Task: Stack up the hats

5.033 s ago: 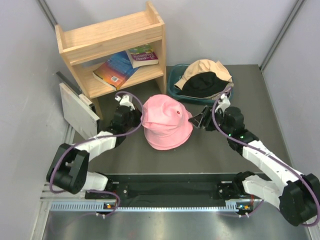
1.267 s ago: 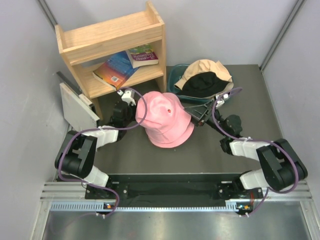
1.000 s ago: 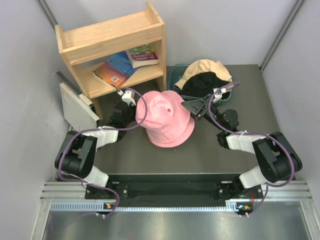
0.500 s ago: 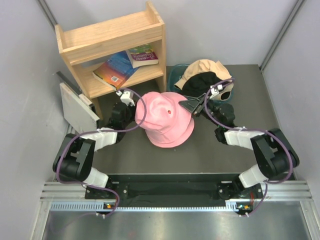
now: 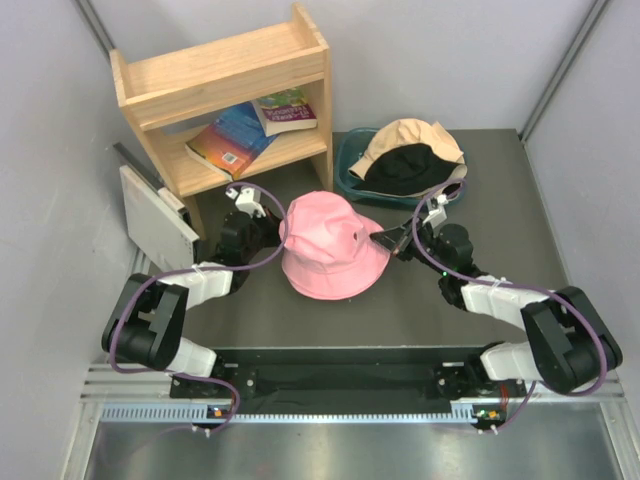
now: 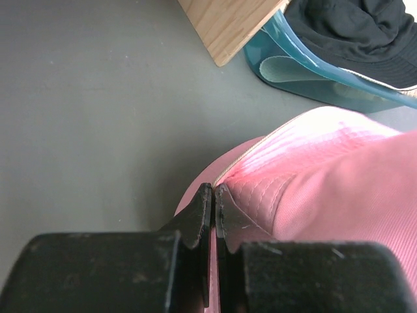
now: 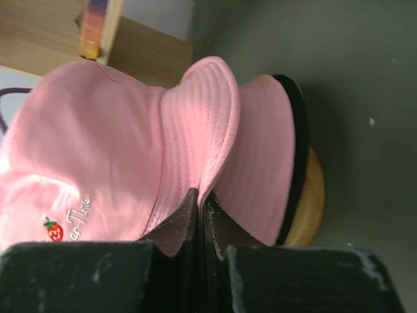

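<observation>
A pink hat (image 5: 330,255) sits mid-table over a wooden stand (image 7: 311,195). A black brim (image 7: 298,150) shows between hat and stand in the right wrist view. My left gripper (image 5: 278,232) is shut on the pink hat's left brim, its jaws pinching the edge (image 6: 214,189). At the hat's right side my right gripper (image 5: 386,240) is also shut, with a fold of the brim (image 7: 199,194) pinched between the jaws. A black hat lies over a tan hat in the teal tub (image 5: 348,175) behind.
A wooden shelf (image 5: 225,85) holding books (image 5: 235,138) stands at the back left, close to the left gripper. A grey board (image 5: 155,218) leans beside it. Grey walls close in on both sides.
The right gripper has come down from beside the crown and shut on the pink hat's right brim. The hat now sits lower and flatter. The left gripper stayed shut on the left brim.
</observation>
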Controlling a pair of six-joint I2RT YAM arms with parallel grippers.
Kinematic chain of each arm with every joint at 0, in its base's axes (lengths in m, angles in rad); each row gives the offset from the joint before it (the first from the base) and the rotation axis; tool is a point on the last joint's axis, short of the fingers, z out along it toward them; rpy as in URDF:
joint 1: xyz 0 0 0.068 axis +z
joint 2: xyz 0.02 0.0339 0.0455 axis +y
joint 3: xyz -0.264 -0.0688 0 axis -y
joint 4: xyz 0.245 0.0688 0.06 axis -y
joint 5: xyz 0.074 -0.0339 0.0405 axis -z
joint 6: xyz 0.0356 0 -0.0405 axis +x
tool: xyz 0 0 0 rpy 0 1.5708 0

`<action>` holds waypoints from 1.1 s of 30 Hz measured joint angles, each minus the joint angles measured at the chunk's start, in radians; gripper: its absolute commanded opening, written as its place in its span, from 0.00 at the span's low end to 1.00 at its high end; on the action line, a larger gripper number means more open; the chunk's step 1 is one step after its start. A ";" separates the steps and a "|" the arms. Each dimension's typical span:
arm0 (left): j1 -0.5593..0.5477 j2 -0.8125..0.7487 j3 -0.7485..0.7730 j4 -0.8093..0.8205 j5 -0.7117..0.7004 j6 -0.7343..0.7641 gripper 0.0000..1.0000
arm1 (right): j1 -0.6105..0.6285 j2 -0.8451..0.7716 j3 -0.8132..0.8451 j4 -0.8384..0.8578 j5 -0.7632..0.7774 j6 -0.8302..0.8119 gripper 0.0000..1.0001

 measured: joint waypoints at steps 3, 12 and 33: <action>0.000 0.000 -0.016 0.012 -0.003 -0.016 0.00 | 0.000 0.033 -0.026 0.014 0.011 -0.006 0.00; -0.004 0.000 -0.066 0.077 0.005 -0.055 0.00 | 0.023 0.017 -0.043 -0.009 0.062 -0.050 0.00; -0.021 -0.488 0.036 -0.518 -0.200 -0.021 0.99 | 0.049 -0.500 0.193 -0.771 0.380 -0.401 0.95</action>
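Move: About 13 cm to the left hand's right and 3 cm nearer lies the middle of the upper pink hat, whose brim edge both grippers already pinch; from the right hand it is some 13 cm left, roughly level fore and aft. The lower pink hat on its stand sits under it, some 7 cm back and 14 cm right of the left hand, 3 cm back and 11 cm left of the right. The teal bin is about 22 cm ahead and 10 cm right of the right hand; the shelf foot is roughly 14 cm ahead and 12 cm right of the left. Drawing the pinched brim down and a little back over the lower hat, the right hand first sinks about 3 cm while the left eases back and slightly down. Both then open wide, let go of the brim and rise some 9 cm, spreading outwards, the left also drawing back; the right swings clockwise and rolls its right side up some 20 degrees, and the left turns slightly counter-clockwise. ##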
